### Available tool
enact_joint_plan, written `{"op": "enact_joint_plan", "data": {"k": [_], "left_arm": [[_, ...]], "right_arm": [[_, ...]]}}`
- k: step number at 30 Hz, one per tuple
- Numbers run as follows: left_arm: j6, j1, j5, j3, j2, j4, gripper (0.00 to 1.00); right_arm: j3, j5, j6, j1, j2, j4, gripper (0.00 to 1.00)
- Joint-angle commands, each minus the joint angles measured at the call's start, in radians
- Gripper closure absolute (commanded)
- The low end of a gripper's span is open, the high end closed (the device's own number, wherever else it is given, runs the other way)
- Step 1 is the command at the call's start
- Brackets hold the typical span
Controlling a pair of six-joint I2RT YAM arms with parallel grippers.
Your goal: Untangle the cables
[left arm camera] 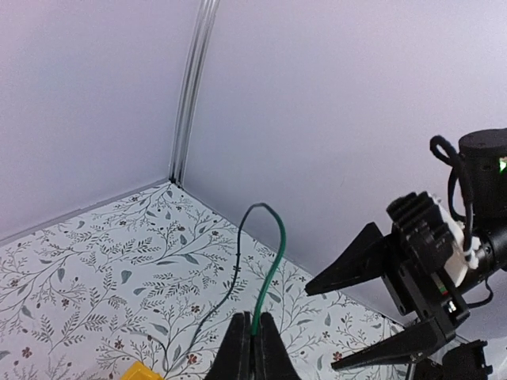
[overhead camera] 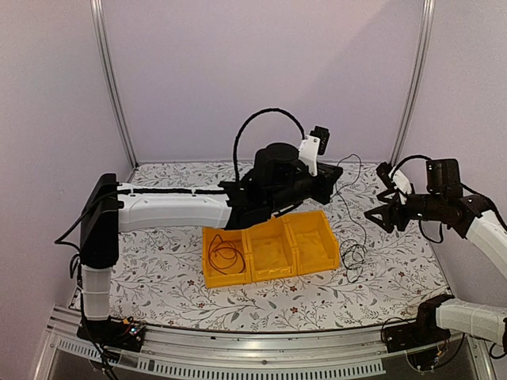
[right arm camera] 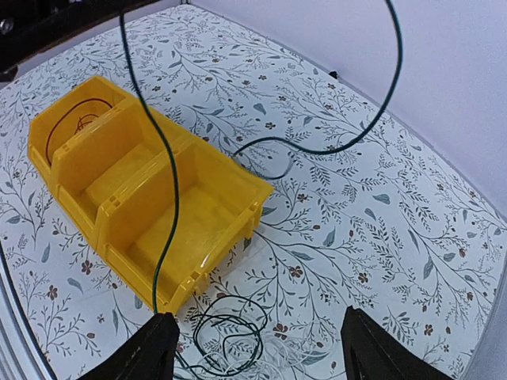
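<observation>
My left gripper is shut on a green cable, which arches up from the jaws and falls back toward the table. In the top view the left gripper hovers behind the yellow bin. The green cable hangs to the right of the bin and runs down to a tangle of dark and white cables on the table by the bin's right end. My right gripper stands open above that tangle with nothing between its fingers. A dark red cable lies coiled in the bin's left compartment.
The yellow bin has three compartments and sits mid-table. The flowered tabletop is walled in pale purple at the back and both sides. My right gripper shows in the left wrist view, close to the right of the left jaws.
</observation>
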Motion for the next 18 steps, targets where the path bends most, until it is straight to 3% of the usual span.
{"op": "enact_joint_plan", "data": {"k": [1,11,18], "left_arm": [[-0.028,0.014,0.0,-0.018,-0.047,0.014,1.0],[-0.006,0.022,0.003,0.022,-0.129,-0.015,1.0],[-0.024,0.021,0.053,0.117,-0.183,-0.064,1.0]], "right_arm": [[-0.116,-0.121,-0.16,-0.002,-0.042,-0.019,0.25],[-0.189,-0.056,-0.215,-0.001,0.039,0.093,0.25],[-0.185,0.007,-0.187,0.0,0.207,0.188,0.32]]}}
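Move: The cable tangle lies on the table about 20 cm below the open right hand, some 5 cm ahead and 3 cm to its left. The yellow box's right compartment is about 12 cm left of that hand and 7 cm ahead. From the left hand, which already pinches the green cable, the tangle is about 9 cm right, 2 cm ahead and 28 cm down; the same compartment is some 26 cm below it, 5 cm ahead and 2 cm left. Downward, about 10 cm in all, the right hand sinks towards the tangle with fingers kept wide apart, first drawing back some 3 cm, then edging forward again as the wrist turns about 10 degrees. The left hand first all but waits, then lifts the pinched green cable some 8 cm, drifting slightly left, away from the tangle. ##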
